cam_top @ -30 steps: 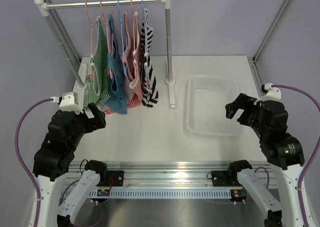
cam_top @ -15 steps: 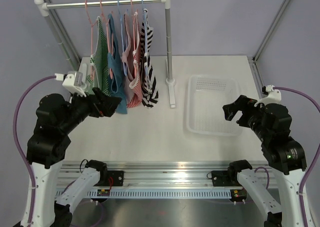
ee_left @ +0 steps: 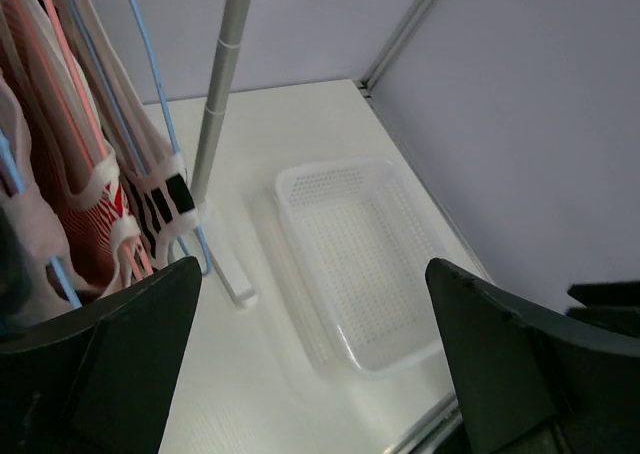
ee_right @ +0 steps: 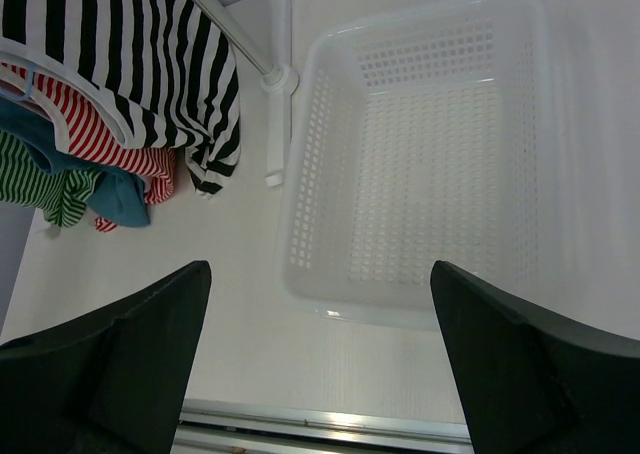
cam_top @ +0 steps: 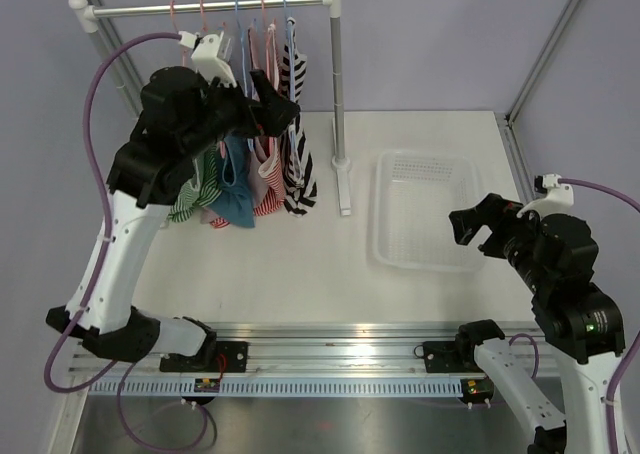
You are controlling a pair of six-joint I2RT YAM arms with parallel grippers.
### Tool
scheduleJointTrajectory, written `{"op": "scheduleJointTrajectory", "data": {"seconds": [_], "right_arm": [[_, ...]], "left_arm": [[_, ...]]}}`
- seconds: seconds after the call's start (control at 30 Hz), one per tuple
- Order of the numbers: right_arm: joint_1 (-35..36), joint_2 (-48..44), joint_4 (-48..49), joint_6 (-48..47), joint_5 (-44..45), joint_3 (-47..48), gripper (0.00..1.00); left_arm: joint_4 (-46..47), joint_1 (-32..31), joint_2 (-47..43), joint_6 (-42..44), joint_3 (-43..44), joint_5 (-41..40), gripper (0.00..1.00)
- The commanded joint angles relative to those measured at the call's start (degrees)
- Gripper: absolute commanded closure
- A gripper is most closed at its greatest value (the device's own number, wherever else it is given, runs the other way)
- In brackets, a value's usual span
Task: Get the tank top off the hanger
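Note:
Several tank tops hang on hangers from the rail [cam_top: 215, 6]: green striped [cam_top: 190, 196], blue [cam_top: 236, 194], red striped [cam_top: 268, 189] and, rightmost, black-and-white striped [cam_top: 298, 149]. My left gripper [cam_top: 276, 104] is raised in front of their upper parts, open and holding nothing. In the left wrist view the left gripper [ee_left: 312, 274] faces right past the black-and-white top [ee_left: 165, 199] and a blue hanger [ee_left: 150, 84]. My right gripper [cam_top: 475, 229] hovers open at the basket's near right corner; in its own view the right gripper [ee_right: 320, 274] is empty.
A white perforated basket [cam_top: 383, 209] lies on the table right of the rack, also seen as the basket [ee_right: 300, 224] from the right wrist. The rack's right post [cam_top: 338, 84] stands on a white foot [cam_top: 344, 189]. Purple walls enclose the table.
My left arm has swung up from the table's near left to the rack, its gripper now at the tops' shoulder height. The right arm shifted slightly toward the near edge. Both grippers stayed open.

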Motion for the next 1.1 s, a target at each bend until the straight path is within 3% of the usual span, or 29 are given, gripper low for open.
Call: {"op": "scheduleJointTrajectory", "data": {"seconds": [0.0,0.1,0.37,0.5,0.77,0.97,1.07], "right_arm": [[0.3,-1.0,-1.1,0.0,-0.8,2.8,0.00],[0.2,-2.2,-1.7,-1.0,-0.8,2.9,0.01],[0.3,-3.0,-4.0,-2.4,-0.8,3.3,0.01],[0.3,-2.9,-4.4,-2.3,-2.2,3.9,0.01],[0.3,-3.0,-4.3,-1.8,-4.0,3.7,0.02],[0.3,-3.1,-3.8,-1.4,-5.0,3.6,0.02],[0.3,-2.9,-3.6,-1.3,-5.1,3.3,0.02]], "left_arm": [[1.4,-3.2,5.6,6.3,7.7,-14.8,0.03],[1.8,-5.7,12.0,12.1,13.0,-22.9,0.11],[-3.1,-5.8,28.4,17.6,28.8,-28.1,0.41],[-1.3,-5.8,30.8,18.9,27.9,-35.1,0.42],[-0.3,-5.8,36.2,22.1,29.6,-35.9,0.48],[-1.2,-4.8,39.8,22.7,33.6,-36.3,0.60],[-0.7,-4.8,39.8,22.9,33.4,-36.1,0.71]]}}
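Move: The near shoulder of the blue hanger carrying the black-and-white striped tank top is about 19 cm ahead of my left hand, 2 cm to its right and 10 cm lower. The red-striped top hangs roughly 5 cm to the left of that shoulder, level with it. The rack's right post stands some 7 cm to its right and 12 cm farther out. From my right hand, that shoulder lies about 30 cm ahead, 31 cm left and 5 cm up. I reach my left hand forward about 20 cm to the near shoulder of the striped tank top's blue hanger, nearly level at first, then also sinking about 10 cm. On the way I roll the hand so its left side rises some 30 degrees, swing it counter-clockwise and narrow the fingers to about a third open, straddling the hanger and the top's edge. My right hand eases back slightly, open and empty. ##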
